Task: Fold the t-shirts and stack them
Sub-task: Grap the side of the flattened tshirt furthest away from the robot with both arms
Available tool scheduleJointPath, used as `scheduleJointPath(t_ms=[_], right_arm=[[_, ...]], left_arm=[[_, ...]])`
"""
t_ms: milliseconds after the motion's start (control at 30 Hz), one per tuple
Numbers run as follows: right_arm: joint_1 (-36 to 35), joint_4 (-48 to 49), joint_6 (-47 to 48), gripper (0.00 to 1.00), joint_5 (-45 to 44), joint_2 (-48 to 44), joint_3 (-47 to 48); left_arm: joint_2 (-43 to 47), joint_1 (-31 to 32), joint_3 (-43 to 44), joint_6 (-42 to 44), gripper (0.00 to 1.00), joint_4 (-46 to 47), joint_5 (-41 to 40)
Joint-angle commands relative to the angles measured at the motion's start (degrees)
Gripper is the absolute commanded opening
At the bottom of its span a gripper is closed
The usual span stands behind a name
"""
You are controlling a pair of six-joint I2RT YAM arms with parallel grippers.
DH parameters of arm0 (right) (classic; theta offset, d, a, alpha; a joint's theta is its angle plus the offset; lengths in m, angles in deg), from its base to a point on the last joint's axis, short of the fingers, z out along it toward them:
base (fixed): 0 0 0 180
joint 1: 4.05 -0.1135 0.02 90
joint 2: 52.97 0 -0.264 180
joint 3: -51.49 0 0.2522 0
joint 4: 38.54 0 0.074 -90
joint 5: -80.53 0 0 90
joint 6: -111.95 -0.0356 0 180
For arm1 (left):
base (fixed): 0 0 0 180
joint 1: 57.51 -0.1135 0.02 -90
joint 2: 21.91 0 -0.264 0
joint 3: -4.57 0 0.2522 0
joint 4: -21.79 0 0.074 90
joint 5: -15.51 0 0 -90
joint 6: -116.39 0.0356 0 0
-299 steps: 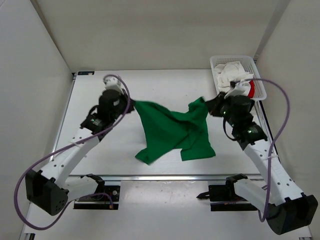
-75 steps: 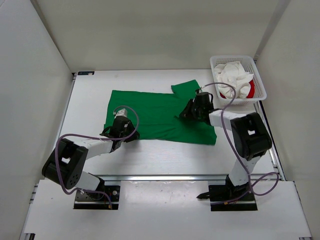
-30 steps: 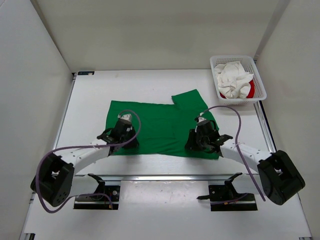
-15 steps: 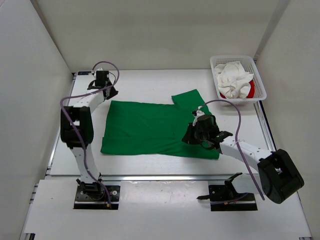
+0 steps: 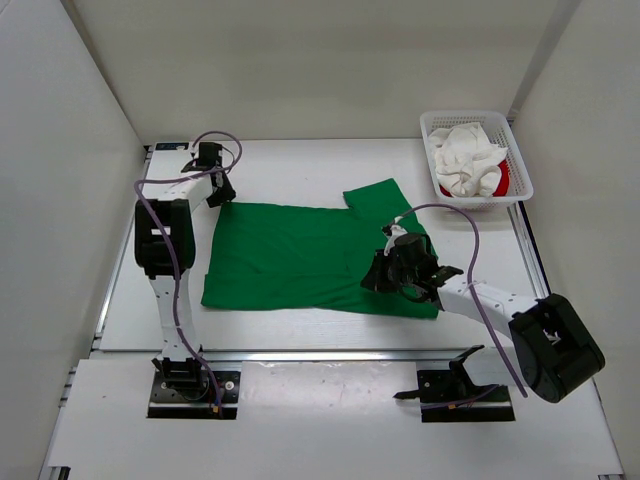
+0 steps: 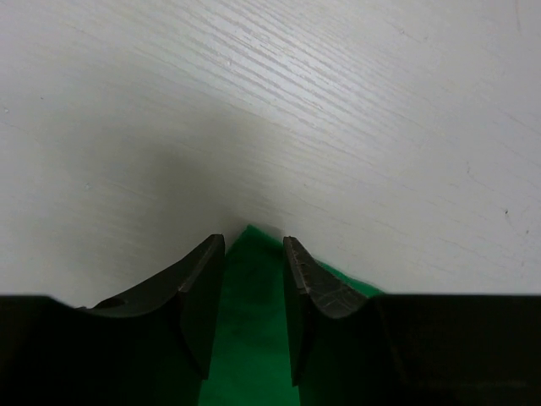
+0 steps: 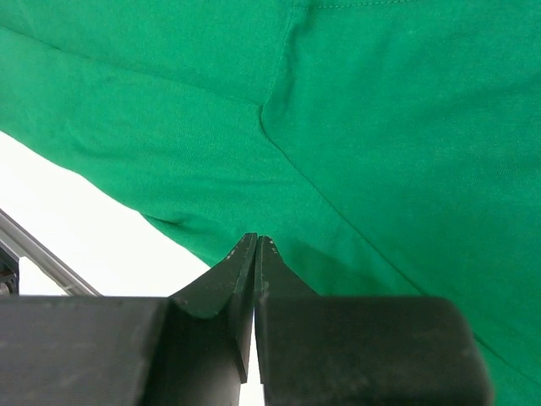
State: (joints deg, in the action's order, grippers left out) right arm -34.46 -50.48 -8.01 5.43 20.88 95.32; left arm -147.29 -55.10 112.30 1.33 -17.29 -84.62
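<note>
The green t-shirt [image 5: 300, 250] lies spread flat on the table, a sleeve pointing to the far right. My left gripper [image 5: 217, 193] reaches to its far left corner. In the left wrist view the left gripper [image 6: 252, 245] is open, with the shirt's corner [image 6: 252, 338] lying between the two fingers. My right gripper [image 5: 380, 277] sits low over the shirt's near right part. In the right wrist view the right gripper [image 7: 255, 239] is shut, its tips over the green cloth [image 7: 380, 127] near the hem, nothing visible between them. A white t-shirt [image 5: 465, 155] and a red t-shirt [image 5: 503, 180] lie crumpled in the basket.
The white mesh basket [image 5: 475, 115] stands at the table's far right corner. White walls close in the table on the left, back and right. A metal rail [image 5: 320, 353] runs along the near edge, with both arm bases below it.
The left arm swung from the shirt's near left side out to its far left corner and its jaws widened. The right gripper closed and stayed over the near right part.
</note>
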Motion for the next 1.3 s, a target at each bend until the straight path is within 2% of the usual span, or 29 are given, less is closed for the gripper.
scheduleJointPath(t_ms=[0, 133, 233, 300, 367, 500, 700, 767, 967, 1100, 1200, 1267], right_arm=[[-0.35, 3.18, -0.19, 0.01, 0.31, -0.54, -0.44], [-0.17, 3.1, -0.37, 0.04, 0.66, -1.24, -0.71], [1.05, 2.84, -0.2, 0.09, -0.04, -2.03, 0.52], [2.11, 1.78, 0.16, 0.13, -0.66, -2.3, 1.57], [3.42, 1.34, 0.77, 0.14, -0.39, -2.48, 3.32], [4.05, 0.63, 0.78, 0.16, -1.35, -2.74, 5.53], [4.31, -0.68, 1.21, 0.17, -1.89, -3.18, 8.51], [4.75, -0.33, 1.21, 0.17, -1.97, -3.09, 9.31], [11.42, 0.2, 1.3, 0.19, -2.77, -0.47, 13.61], [13.8, 0.37, 1.66, 0.19, -4.96, 5.07, 19.05], [15.03, 2.3, 3.15, 0.22, -7.33, 9.64, 22.05], [17.13, 2.75, 3.94, 0.22, -7.43, 15.94, 25.55]], left_arm=[[-0.47, 0.4, 3.49, 1.24, 0.44, -2.18, -0.86], [-0.74, 0.22, 4.11, 1.42, 0.34, -2.63, -1.12], [-0.83, 0.49, 3.94, 1.77, 0.26, -3.16, -1.3], [-0.65, 0.22, 3.85, 1.68, 0.27, -3.33, -1.38], [-0.48, -0.04, 3.49, 1.68, 0.38, -3.5, -1.38], [-0.48, -0.3, 3.06, 1.51, 0.43, -3.68, -1.56], [-1.88, 0.22, 6.22, 2.64, 0.25, -5.53, -1.48], [-2.32, -0.21, 6.57, 2.38, 0.22, -5.88, -1.21], [-2.06, -0.39, 6.05, 2.12, 0.06, -5.53, -0.77], [-1.53, -0.22, 5.35, 2.21, 0.0, -4.65, -1.47], [-0.57, -0.04, 3.76, 2.03, 0.0, -3.51, -1.21], [1.18, -0.04, 1.05, 1.42, 0.0, -1.67, -0.34]])
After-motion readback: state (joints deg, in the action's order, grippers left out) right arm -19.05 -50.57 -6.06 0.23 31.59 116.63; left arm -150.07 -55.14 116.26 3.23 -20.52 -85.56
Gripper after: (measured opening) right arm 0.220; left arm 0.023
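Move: The far-left corner of the green t-shirt is right between the left hand's fingertips, about 1 cm below them, and the sleeve lies some 45 cm to that hand's right, level with it. From the right hand, held low over the near part of the shirt, the sleeve sticking out of the far side is about 26 cm ahead, 2 cm to the right and 4 cm down; the white basket stands roughly 37 cm ahead and 32 cm to the right. The left hand stays at the t-shirt's far-left corner, sinking by barely half a centimetre while its fingers narrow, widen again and then close fully, pinching the corner. The right hand, after a brief wait, parts its shut fingers a little and travels some 14 cm forward, rising about 8 cm and drifting about 6 cm to the right over the shirt towards the far sleeve, slowly at first and then faster, while it turns roughly 20 degrees clockwise and its fingertips tilt up somewhat. ##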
